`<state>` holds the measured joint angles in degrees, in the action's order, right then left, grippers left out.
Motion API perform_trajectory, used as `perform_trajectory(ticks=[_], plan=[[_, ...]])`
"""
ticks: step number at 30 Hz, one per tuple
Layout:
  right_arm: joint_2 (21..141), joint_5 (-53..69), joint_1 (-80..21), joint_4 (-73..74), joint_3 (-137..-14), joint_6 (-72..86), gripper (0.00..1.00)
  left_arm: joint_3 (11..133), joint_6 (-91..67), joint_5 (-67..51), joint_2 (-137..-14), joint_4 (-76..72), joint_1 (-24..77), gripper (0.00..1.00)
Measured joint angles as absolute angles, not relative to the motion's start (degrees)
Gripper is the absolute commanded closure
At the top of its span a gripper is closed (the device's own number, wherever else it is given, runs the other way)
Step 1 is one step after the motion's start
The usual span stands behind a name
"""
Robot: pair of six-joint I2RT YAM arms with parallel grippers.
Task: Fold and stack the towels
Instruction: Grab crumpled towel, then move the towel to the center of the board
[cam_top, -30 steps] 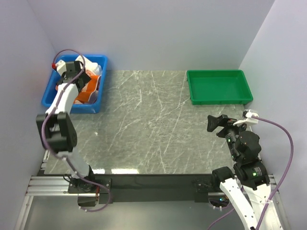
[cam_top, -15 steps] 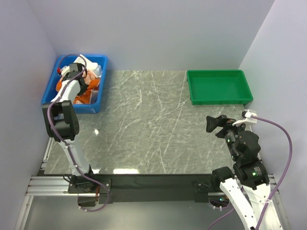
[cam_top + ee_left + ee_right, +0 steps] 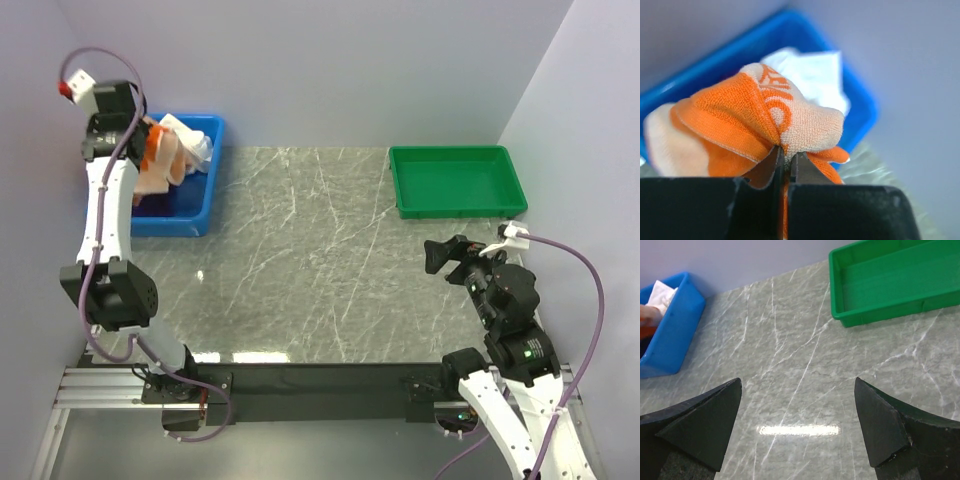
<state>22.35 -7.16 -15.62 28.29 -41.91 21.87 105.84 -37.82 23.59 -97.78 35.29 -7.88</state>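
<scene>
My left gripper [image 3: 785,156] is shut on a bunched fold of the orange towel [image 3: 735,120], which carries a white print. In the top view that gripper [image 3: 140,140] is raised above the blue bin [image 3: 192,210] at the far left, with the orange towel [image 3: 157,165] hanging from it. A white towel [image 3: 190,140] lies in the bin behind it, also visible as white cloth [image 3: 810,75] in the left wrist view. My right gripper [image 3: 797,427] stands open over bare table at the near right [image 3: 440,256], nothing between its fingers. A dark purple towel shows in part in the bin, under the orange one.
A green tray [image 3: 456,180] sits at the far right of the marble table [image 3: 320,260]. Lilac walls close in the left, back and right sides. The blue bin [image 3: 670,335] appears at the left of the right wrist view.
My left gripper has shut on the orange towel inside the bin and risen, lifting the towel up out of the bin. The right arm has barely shifted.
</scene>
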Motion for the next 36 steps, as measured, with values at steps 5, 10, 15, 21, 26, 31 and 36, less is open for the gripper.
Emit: perform_trajectory(ticks=[5, 10, 15, 21, 26, 31, 36], plan=[[23.66, -5.82, -15.62, 28.25, -43.18, 22.33, 0.00, 113.54, -37.17, 21.23, -94.78, 34.76, -7.88, 1.00], [23.99, -4.54, -15.64, 28.16, -43.20, 23.16, 0.00, 116.09, -37.17, 16.16, -93.06, 33.56, -7.79, 1.00], [24.75, -3.66, -15.64, 28.03, -43.20, 23.20, 0.00, 116.97, -35.68, 11.05, -93.86, 33.30, -1.04, 1.00], [26.17, -2.13, -15.62, 27.81, -43.20, 23.05, 0.00, 116.57, -34.48, 4.99, -95.37, 32.49, 13.54, 1.00], [28.40, 1.28, -15.62, 27.18, -43.27, 22.63, 0.00, 104.84, -34.30, 4.75, -91.05, 29.28, 23.20, 1.00], [31.68, 5.65, -16.27, 26.04, -43.33, 22.35, 0.00, 84.31, -35.92, 7.29, -83.72, 24.99, 33.39, 0.61], [37.39, 4.93, -23.66, 25.32, -43.33, 21.41, 0.00, 67.40, -39.88, 7.84, -80.77, 22.52, 46.19, 0.22]])
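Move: The orange-and-white towel hangs from the closed left fingers, bound for the open middle of the table, about 42 cm to that hand's right, 19 cm back and 32 cm below. The blue bin is nearly under the hand, 2 cm ahead and 27 cm down; the white towel in it lies 7 cm ahead, 3 cm right. The right hand has that table spot about 22 cm left, 8 cm ahead, 27 cm below. The towel, still pinched, is lifted a further 12 cm clear of the blue bin by the left hand and swung right towards the table's middle, the wrist turning clockwise. The hand then draws back and sinks while still going right, opening its fingers late on the way down to let go above the tabletop. The empty, open right hand eases about 8 cm left and slightly down towards the same spot. ##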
